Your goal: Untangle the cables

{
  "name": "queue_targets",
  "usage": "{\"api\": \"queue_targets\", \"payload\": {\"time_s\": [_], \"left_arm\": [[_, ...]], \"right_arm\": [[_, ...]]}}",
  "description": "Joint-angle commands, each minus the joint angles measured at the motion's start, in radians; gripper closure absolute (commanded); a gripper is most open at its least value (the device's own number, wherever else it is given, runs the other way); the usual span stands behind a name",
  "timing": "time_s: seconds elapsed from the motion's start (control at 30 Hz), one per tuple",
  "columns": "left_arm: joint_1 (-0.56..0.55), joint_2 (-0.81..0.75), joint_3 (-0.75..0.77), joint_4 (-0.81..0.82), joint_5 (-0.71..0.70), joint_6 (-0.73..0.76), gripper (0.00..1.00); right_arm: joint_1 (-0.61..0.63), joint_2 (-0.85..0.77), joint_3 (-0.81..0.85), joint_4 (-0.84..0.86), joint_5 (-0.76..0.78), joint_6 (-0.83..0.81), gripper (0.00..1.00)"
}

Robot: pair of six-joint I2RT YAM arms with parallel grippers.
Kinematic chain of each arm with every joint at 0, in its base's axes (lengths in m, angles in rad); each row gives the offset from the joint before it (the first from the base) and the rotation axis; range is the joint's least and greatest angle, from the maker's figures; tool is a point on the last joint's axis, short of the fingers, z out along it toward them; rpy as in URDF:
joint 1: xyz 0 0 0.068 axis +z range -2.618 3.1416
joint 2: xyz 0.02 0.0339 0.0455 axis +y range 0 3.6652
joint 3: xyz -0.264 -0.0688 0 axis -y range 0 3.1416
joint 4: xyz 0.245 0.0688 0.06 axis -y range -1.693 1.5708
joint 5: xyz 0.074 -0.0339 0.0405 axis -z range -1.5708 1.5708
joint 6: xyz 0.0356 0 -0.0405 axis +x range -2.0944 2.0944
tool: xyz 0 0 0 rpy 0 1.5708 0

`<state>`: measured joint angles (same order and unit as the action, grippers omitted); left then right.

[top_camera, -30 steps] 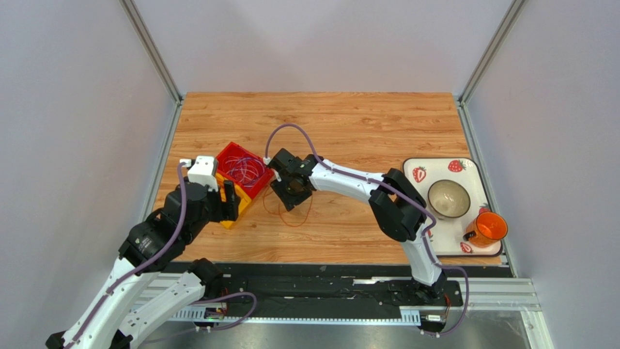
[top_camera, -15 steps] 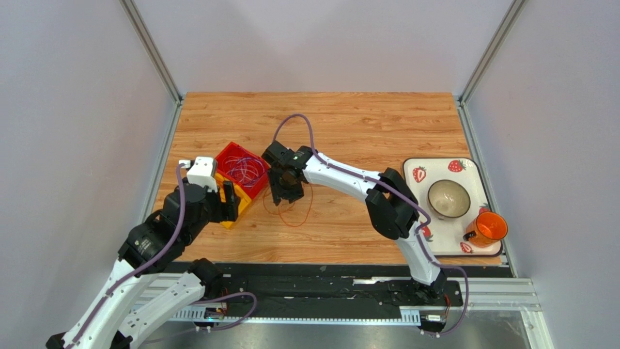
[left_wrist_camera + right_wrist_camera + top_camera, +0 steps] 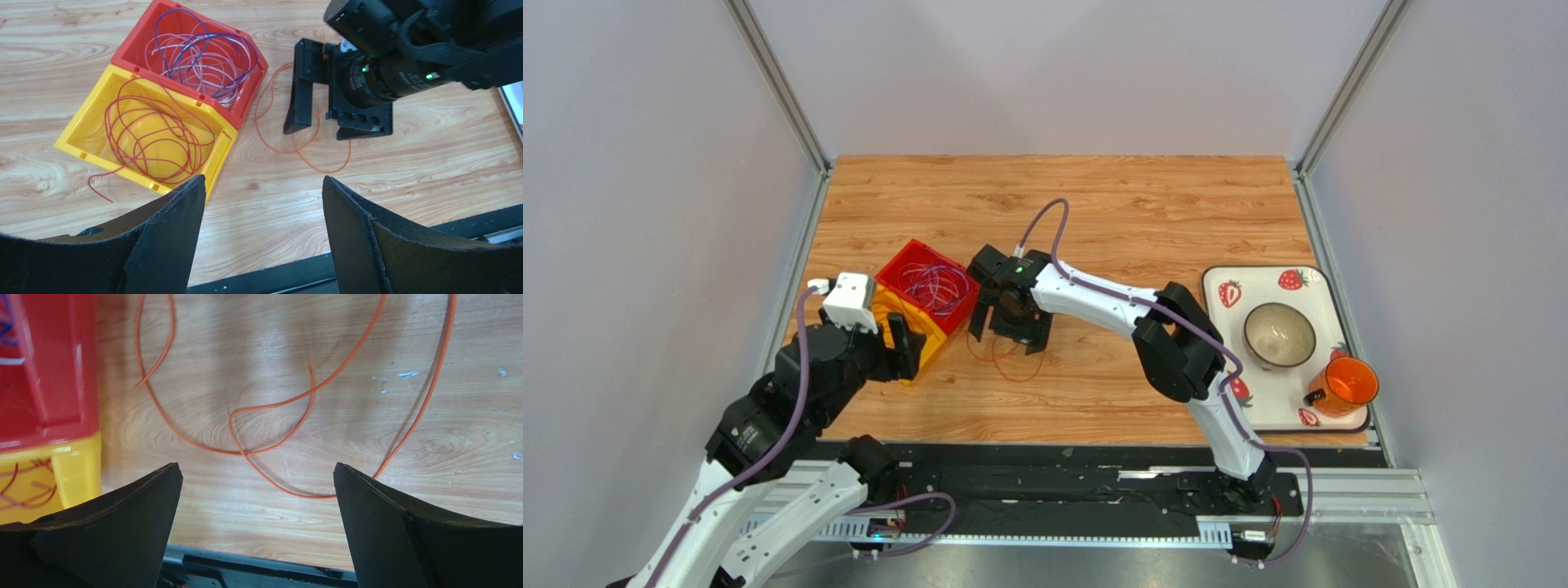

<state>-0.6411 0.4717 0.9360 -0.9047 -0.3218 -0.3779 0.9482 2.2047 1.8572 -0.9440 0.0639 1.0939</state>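
An orange cable [image 3: 230, 452] lies in loose loops on the wooden table, right of the bins [image 3: 1011, 375]. My right gripper [image 3: 256, 468] hovers open just above it, nothing between its fingers [image 3: 1010, 328]. Purple and pale cables [image 3: 202, 55] are coiled in the red bin [image 3: 906, 263]. A dark red cable [image 3: 153, 128] fills the yellow bin [image 3: 73, 144], with one end trailing out over its near wall. My left gripper [image 3: 263, 184] is open and empty, near the yellow bin's front corner [image 3: 897, 355].
A strawberry-patterned tray [image 3: 1308, 279] at the right table edge holds a pale bowl [image 3: 1279, 335] and an orange cup [image 3: 1347, 384]. Metal frame rails run along both table sides. The black mounting rail borders the near edge.
My right gripper's jaws have spread wide, and the orange cable now lies loose on the table under them. My left arm has drawn back a little toward the near left.
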Motion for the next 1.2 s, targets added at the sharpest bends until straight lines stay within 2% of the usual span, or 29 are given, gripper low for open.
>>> {"api": "queue_targets", "payload": {"time_s": [0.0, 0.13, 0.37, 0.47, 0.57, 0.67, 0.7, 0.77, 0.8, 0.87, 1.17], "left_arm": [[-0.005, -0.025, -0.009, 0.041, 0.033, 0.025, 0.22], [-0.005, -0.045, -0.011, 0.044, 0.05, 0.027, 0.23], [-0.003, -0.082, -0.019, 0.05, 0.066, 0.03, 0.23], [-0.003, -0.093, -0.02, 0.052, 0.064, 0.03, 0.24], [-0.005, -0.102, -0.022, 0.052, 0.063, 0.03, 0.24], [-0.005, -0.113, -0.022, 0.052, 0.056, 0.028, 0.24], [-0.003, -0.117, -0.023, 0.052, 0.055, 0.028, 0.24], [-0.005, -0.119, -0.023, 0.05, 0.052, 0.027, 0.24], [-0.005, -0.12, -0.023, 0.05, 0.05, 0.028, 0.24], [-0.005, -0.12, -0.023, 0.05, 0.049, 0.027, 0.24], [-0.003, -0.117, -0.023, 0.046, 0.035, 0.023, 0.24]], "right_arm": [[0.011, 0.047, 0.023, -0.022, 0.083, 0.144, 0.0], [0.035, 0.101, 0.121, -0.101, 0.2, 0.178, 0.02], [0.047, 0.188, 0.223, -0.156, 0.234, 0.199, 0.13], [0.057, 0.219, 0.247, -0.183, 0.254, 0.19, 0.23], [0.06, 0.233, 0.223, -0.2, 0.244, 0.192, 0.36], [0.069, 0.234, 0.188, -0.176, 0.226, 0.192, 0.58], [0.07, 0.233, 0.165, -0.17, 0.22, 0.192, 0.69], [0.07, 0.23, 0.146, -0.161, 0.218, 0.189, 0.78], [0.07, 0.227, 0.126, -0.157, 0.224, 0.181, 0.88], [0.067, 0.219, 0.106, -0.156, 0.232, 0.178, 1.0], [0.049, 0.074, -0.058, -0.069, 0.309, 0.081, 1.0]]}}
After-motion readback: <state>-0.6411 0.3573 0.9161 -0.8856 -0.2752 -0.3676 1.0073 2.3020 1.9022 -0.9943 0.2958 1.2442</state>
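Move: The orange cable's crossing near its loose end lies almost under the right hand, about 1 cm ahead and 4 cm below. From that hand the red box is some 13 cm left and 9 cm ahead, the yellow box about 19 cm left and 1 cm ahead, both roughly 3 cm lower. From the left hand the crossing is about 9 cm ahead, 17 cm right and 24 cm below. The right hand sinks about 3.5 cm, tilting some 10 degrees, and closes fully, pinching the orange cable's crossing. ##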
